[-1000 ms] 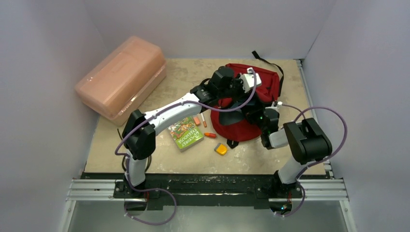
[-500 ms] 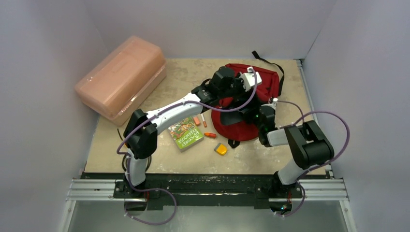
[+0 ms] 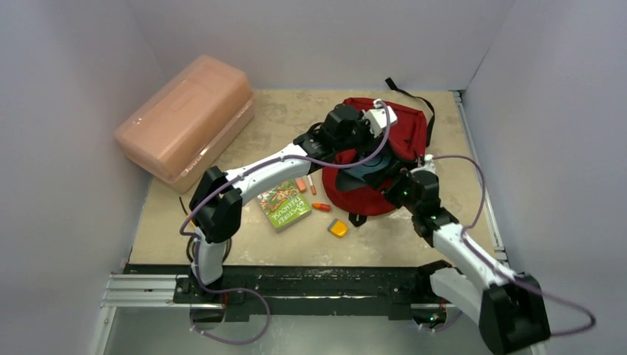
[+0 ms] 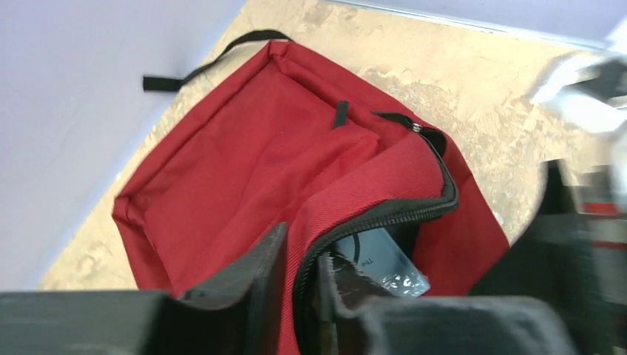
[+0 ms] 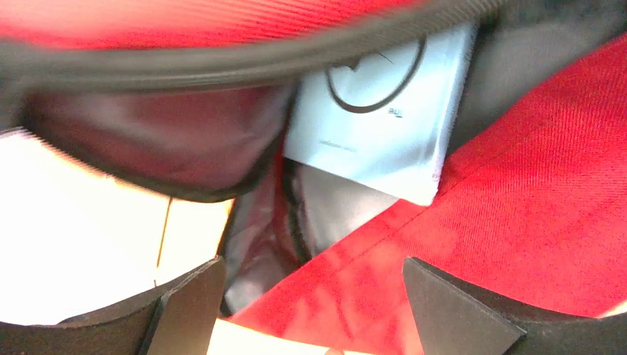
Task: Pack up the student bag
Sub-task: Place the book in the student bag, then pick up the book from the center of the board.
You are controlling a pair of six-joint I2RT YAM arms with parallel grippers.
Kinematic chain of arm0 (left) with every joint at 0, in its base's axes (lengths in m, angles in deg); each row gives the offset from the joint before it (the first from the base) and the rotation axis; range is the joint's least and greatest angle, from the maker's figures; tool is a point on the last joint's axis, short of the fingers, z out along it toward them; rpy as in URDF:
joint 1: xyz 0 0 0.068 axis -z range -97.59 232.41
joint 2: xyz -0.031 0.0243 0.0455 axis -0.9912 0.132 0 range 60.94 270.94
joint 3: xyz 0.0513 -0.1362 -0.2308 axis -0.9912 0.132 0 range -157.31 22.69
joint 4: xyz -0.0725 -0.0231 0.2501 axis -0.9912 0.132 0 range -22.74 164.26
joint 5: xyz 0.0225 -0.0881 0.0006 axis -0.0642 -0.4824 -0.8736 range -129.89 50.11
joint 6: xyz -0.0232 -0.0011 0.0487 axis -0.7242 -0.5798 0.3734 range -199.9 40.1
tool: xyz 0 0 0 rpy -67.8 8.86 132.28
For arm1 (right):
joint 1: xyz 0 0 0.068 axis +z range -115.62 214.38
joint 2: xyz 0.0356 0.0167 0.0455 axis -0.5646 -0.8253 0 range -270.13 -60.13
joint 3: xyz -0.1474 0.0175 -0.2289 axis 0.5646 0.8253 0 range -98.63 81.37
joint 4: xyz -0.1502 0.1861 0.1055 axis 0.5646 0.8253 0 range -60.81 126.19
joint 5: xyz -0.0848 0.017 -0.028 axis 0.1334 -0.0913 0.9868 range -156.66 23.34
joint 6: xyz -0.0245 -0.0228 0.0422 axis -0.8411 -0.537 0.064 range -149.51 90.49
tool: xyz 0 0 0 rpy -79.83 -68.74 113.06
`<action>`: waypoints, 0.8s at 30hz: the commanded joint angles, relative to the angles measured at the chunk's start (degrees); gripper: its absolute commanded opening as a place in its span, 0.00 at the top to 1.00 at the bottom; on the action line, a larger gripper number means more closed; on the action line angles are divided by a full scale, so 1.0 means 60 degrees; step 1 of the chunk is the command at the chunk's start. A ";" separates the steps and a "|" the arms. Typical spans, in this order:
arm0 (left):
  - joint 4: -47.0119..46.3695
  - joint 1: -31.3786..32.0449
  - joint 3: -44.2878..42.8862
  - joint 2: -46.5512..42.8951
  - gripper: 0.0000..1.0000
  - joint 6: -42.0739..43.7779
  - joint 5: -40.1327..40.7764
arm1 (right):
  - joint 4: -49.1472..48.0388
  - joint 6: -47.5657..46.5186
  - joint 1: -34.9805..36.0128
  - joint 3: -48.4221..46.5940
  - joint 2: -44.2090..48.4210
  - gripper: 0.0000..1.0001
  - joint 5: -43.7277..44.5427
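Note:
The dark red student bag [image 3: 410, 129] lies at the back middle of the table with its main zip open. My left gripper [image 3: 360, 140] is slightly open at the upper zipper edge of the student bag [image 4: 251, 163], and the red fabric rim is loose between its fingers [image 4: 248, 285]. A pale blue-white booklet [image 4: 381, 259] sits inside the opening. My right gripper [image 3: 393, 186] hovers at the mouth of the bag [image 5: 532, 222], open wide over red fabric with nothing held. The booklet [image 5: 377, 126] lies just beyond its fingertips [image 5: 185, 303].
A green book [image 3: 284, 203], an orange marker [image 3: 321, 206], a pen [image 3: 312, 183] and a yellow-orange block [image 3: 338, 228] lie on the table left of the bag. A pink translucent box [image 3: 185, 118] stands at the back left. Walls close in on both sides.
My right gripper has opened at the bag's mouth, and its elbow has dropped down toward the near right. The left arm has stayed at the bag's rim.

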 commanded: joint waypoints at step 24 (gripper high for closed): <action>0.6218 -0.3290 0.7429 -0.8481 0.19 -0.9399 0.2751 | 0.3362 -0.5573 0.3765 -0.6577 -0.1297 0.09 -0.0266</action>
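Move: The left hand still has the bag's raised flap between its fingers; the green book lies about 31 cm to its left, 8 cm nearer the base and some 24 cm below. From the left hand, the orange marker is 24 cm left and about 1 cm back, the red marker 17 cm left and 12 cm back, and the bag's middle 4 cm ahead and 3 cm right. The green book is about 32 cm left of the right hand and roughly level with it fore and aft; the bag's middle is about 12 cm straight ahead. The left fingers spread wide and let go of the bag's flap, dipping slightly before the hand sweeps some 30 cm left and about 10 cm back to hang above the green book, tipping its fingers down and turning roughly 50 degrees counter-clockwise. The right hand, already empty and wide open, draws back about 6 cm from the bag's mouth while climbing, rises some 18 cm in all, then comes forward again and swings left over the bag, its fingers tilting up and still open. ##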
